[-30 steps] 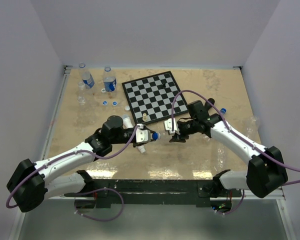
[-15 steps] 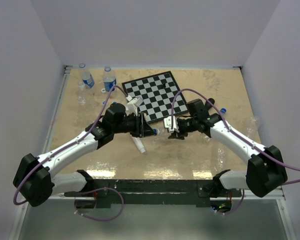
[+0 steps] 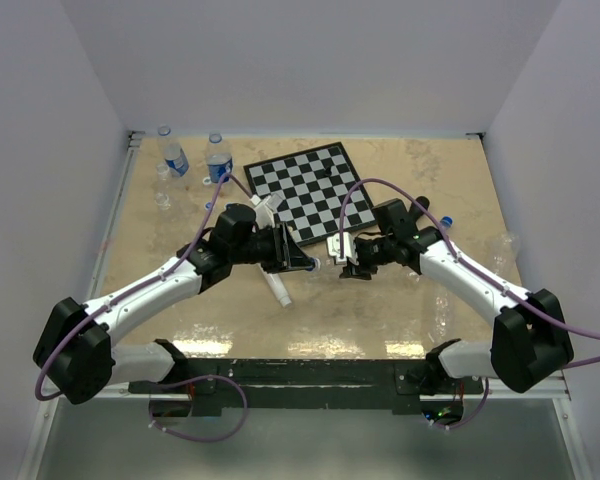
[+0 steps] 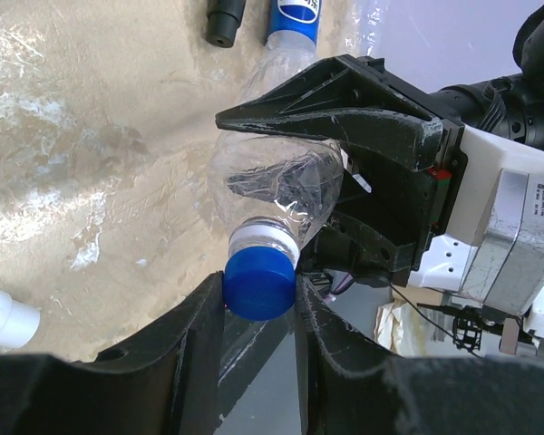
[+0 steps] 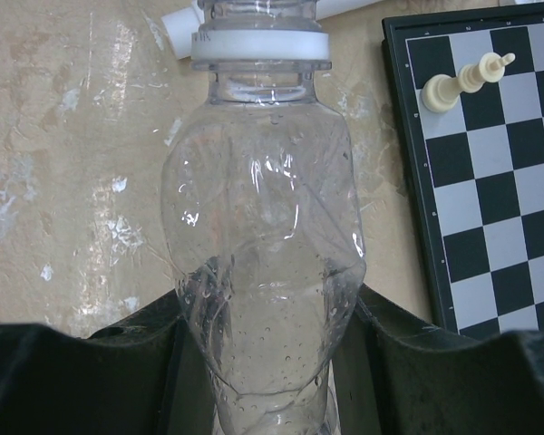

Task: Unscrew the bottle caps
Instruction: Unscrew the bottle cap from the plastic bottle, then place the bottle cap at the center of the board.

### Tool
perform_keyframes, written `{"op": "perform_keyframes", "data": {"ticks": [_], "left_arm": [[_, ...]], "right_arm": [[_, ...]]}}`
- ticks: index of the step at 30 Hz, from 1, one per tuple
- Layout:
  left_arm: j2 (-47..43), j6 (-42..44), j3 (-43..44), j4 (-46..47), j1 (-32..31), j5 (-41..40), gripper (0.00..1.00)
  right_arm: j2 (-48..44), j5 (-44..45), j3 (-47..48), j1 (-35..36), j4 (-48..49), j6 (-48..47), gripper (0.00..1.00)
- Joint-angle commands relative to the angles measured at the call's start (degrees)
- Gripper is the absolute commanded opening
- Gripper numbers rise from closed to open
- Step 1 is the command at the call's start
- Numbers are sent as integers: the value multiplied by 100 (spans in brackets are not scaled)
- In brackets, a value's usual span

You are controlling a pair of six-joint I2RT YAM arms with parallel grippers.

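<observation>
A clear, label-less bottle point(image 5: 263, 236) is held on its side above the table between my two grippers. My right gripper point(image 5: 263, 362) is shut on its crumpled body, one finger on each side. The bottle's white neck ring point(image 5: 260, 47) shows at the top of the right wrist view. The blue bottle cap point(image 4: 257, 277) is off that neck, and my left gripper point(image 4: 258, 294) is shut on it. Seen from above, the left gripper point(image 3: 307, 263) and the right gripper point(image 3: 343, 258) face each other just in front of the chessboard point(image 3: 305, 188).
Two upright bottles point(image 3: 175, 156) point(image 3: 218, 160) stand at the back left, with loose caps point(image 3: 210, 206) point(image 3: 229, 207) in front. A white stick point(image 3: 278, 290) lies below the left gripper. A pale chess piece point(image 5: 462, 80) stands on the board. A black stick point(image 4: 227, 18) lies by a blue-labelled bottle point(image 4: 296, 11).
My left wrist has turned about the cap and the left forearm has swung toward the back of the table. The right arm and the bottle have barely moved.
</observation>
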Motion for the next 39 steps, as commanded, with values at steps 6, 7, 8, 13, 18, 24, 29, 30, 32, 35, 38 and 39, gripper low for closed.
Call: {"op": "perform_keyframes", "data": {"ticks": [6,7,8,13,18,24,29,30,32,35,38,39], "left_arm": [[-185,86,285,188,73,-547,0],[-185,112,276,179,65,-565,0],[-203,139,285,170,73,-583,0],[-325,376,302,56,82,-741,0],[-492,1236,355,64,73,-855,0],[-739,2976,294,337,73,-636,0],[-888,4005,171,592,73,-355,0],[-923,4111,110,662,82,-293,0],[-1028,4295,-57,846,73,-127,0],[-1169,4507,-365,1198,82,59,0],[-1240,4726,-532,1357,73,199,0],[-1249,4770,-559,1357,82,208,0]], "right_arm": [[-51,-334,8,73,-115,-58,5],[-42,-334,17,73,-115,-58,5],[-51,-334,17,64,-115,-58,6],[-42,-439,60,73,-176,-49,5],[-68,-457,131,29,16,284,5],[-95,-633,254,-304,192,653,5],[-235,-1010,412,-936,403,1127,5],[-314,-1046,430,-1077,551,1355,6],[-411,-1099,447,-1341,955,1794,6],[-447,-968,526,-1649,1798,2541,6],[-333,-844,675,-2035,2764,3411,7],[-254,-861,711,-2184,3107,3736,7]]}}
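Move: The bottle cap is already between the left hand's pads, at the mouth of the plastic bottle that the right hand grips. From the right hand the cap lies about 9 cm left, 1 cm back and some 6 cm higher. From the left hand, the chessboard's middle is roughly 18 cm ahead, 1 cm to the right and 17 cm below; the white tube lies about 11 cm left, 1 cm back and 17 cm down. Keeping its pinch on the blue cap, the left hand draws the cap clear of the bottle mouth, easing forward and left, then up, about 5 cm in all, while its wrist rolls back nearly 50 degrees. The right hand, still gripping the bottle, first eases back about 1 cm, then speeds forward, up and to the right, turning clockwise and away from the cap. ##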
